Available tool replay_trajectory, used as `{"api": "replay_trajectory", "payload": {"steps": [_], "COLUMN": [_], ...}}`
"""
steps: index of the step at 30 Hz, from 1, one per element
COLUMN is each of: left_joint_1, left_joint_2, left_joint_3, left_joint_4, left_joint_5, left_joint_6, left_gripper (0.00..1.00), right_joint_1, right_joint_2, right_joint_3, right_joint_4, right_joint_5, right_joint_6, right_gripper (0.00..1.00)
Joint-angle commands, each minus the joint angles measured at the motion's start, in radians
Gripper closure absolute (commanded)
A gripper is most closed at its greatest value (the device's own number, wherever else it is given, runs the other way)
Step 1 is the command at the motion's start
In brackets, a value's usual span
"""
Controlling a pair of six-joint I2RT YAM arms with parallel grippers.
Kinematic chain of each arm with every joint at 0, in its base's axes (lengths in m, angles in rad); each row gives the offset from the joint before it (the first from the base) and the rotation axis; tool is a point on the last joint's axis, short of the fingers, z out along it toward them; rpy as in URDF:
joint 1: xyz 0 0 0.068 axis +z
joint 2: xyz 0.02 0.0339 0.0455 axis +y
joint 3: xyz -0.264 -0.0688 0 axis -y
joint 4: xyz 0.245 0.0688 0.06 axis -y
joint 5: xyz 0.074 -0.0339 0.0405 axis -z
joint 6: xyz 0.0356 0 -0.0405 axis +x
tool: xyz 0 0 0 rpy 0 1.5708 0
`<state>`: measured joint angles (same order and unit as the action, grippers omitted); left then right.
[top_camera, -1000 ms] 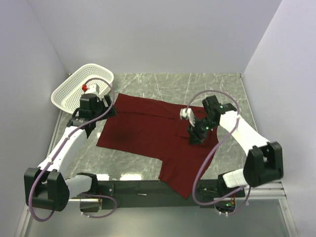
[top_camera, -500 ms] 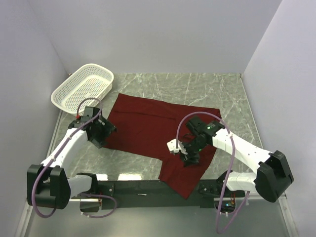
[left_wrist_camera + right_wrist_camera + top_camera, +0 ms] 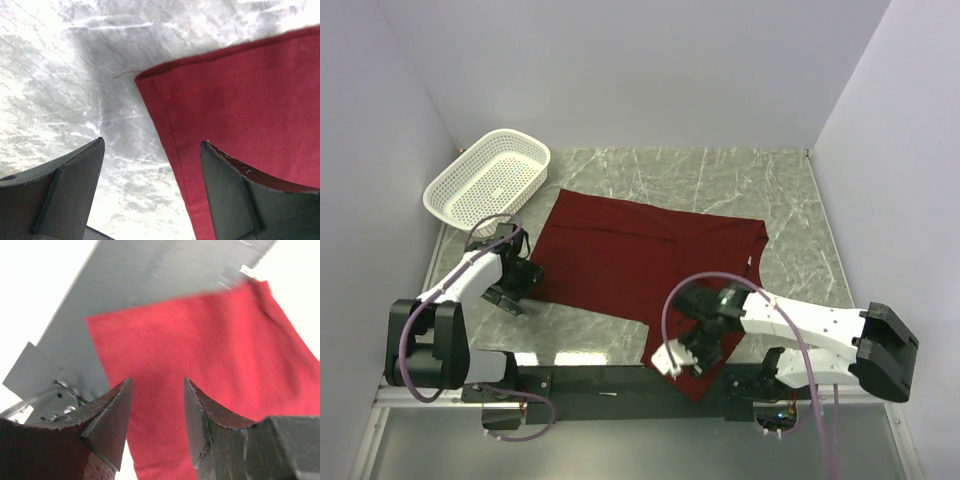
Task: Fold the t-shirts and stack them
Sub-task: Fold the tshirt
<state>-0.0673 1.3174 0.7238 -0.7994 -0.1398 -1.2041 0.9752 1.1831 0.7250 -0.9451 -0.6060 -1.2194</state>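
One maroon t-shirt (image 3: 630, 260) lies spread flat on the marble table, with a flap (image 3: 672, 350) reaching down over the black front rail. My left gripper (image 3: 515, 283) hovers at the shirt's near-left corner. In the left wrist view the left gripper (image 3: 152, 142) is open and straddles the hemmed edge of the t-shirt (image 3: 240, 100); its right finger (image 3: 230, 190) is over the cloth. My right gripper (image 3: 690, 352) is low over the flap. In the right wrist view the right gripper (image 3: 157, 381) is open above the t-shirt (image 3: 210, 340), and nothing is held.
A white perforated basket (image 3: 490, 180) stands at the back left, tilted against the wall. The black rail (image 3: 590, 380) runs along the table's near edge, showing grey (image 3: 120, 285) beyond the flap in the right wrist view. Purple cables loop off both arms.
The right arm swept from the shirt's far right side down to the near flap. The left arm drew back from beside the basket to the shirt's near-left corner. Both grippers stayed open.
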Motion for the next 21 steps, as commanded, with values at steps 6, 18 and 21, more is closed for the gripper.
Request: {"api": "replay_trajectory", "payload": {"steps": [6, 18, 21], "left_joint_1": [0.009, 0.017, 0.018], "left_joint_2": [-0.069, -0.081, -0.096], "left_joint_3": [-0.012, -0.020, -0.012], "left_joint_4": [0.029, 0.026, 0.017], "left_joint_5": [-0.032, -0.053, -0.053], "left_joint_6": [-0.038, -0.028, -0.026], "left_gripper": [0.18, 0.20, 0.21], "right_joint_1": [0.356, 0.543, 0.611], "right_joint_2": [-0.006, -0.151, -0.113], "right_joint_3": [-0.062, -0.151, -0.154], "right_joint_4": [0.146, 0.137, 0.169], "right_joint_5": [0.129, 0.144, 0.184], "right_joint_6": [0.225, 0.366, 0.412], "right_gripper": [0.50, 0.50, 0.51]}}
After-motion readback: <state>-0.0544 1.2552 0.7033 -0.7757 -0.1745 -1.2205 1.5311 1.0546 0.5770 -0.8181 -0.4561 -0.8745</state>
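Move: The near sleeve's lower corner, hanging off the near table edge, lies about 10 cm back of the right hand, level with it sideways and roughly 8 cm below. That sleeve's left corner is some 12 cm left and level fore and aft, and the already folded far sleeve is about 21 cm ahead and 5 cm right, both 6 cm lower. Under the left hand, the t-shirt's near hem corner lies about 1 cm back, 1 cm left and 3 cm down. The right hand sweeps back about 9 cm over the near sleeve towards its lower corner, quickly at first and then slower, sinking some 2 cm early on and slipping about 2 cm right near the end, with the wrist turning some 15 degrees counter-clockwise. Its fingers stay half open and stop short of the cloth, while the open left hand hovers at the near hem corner, easing only about a centimetre forward and up. ##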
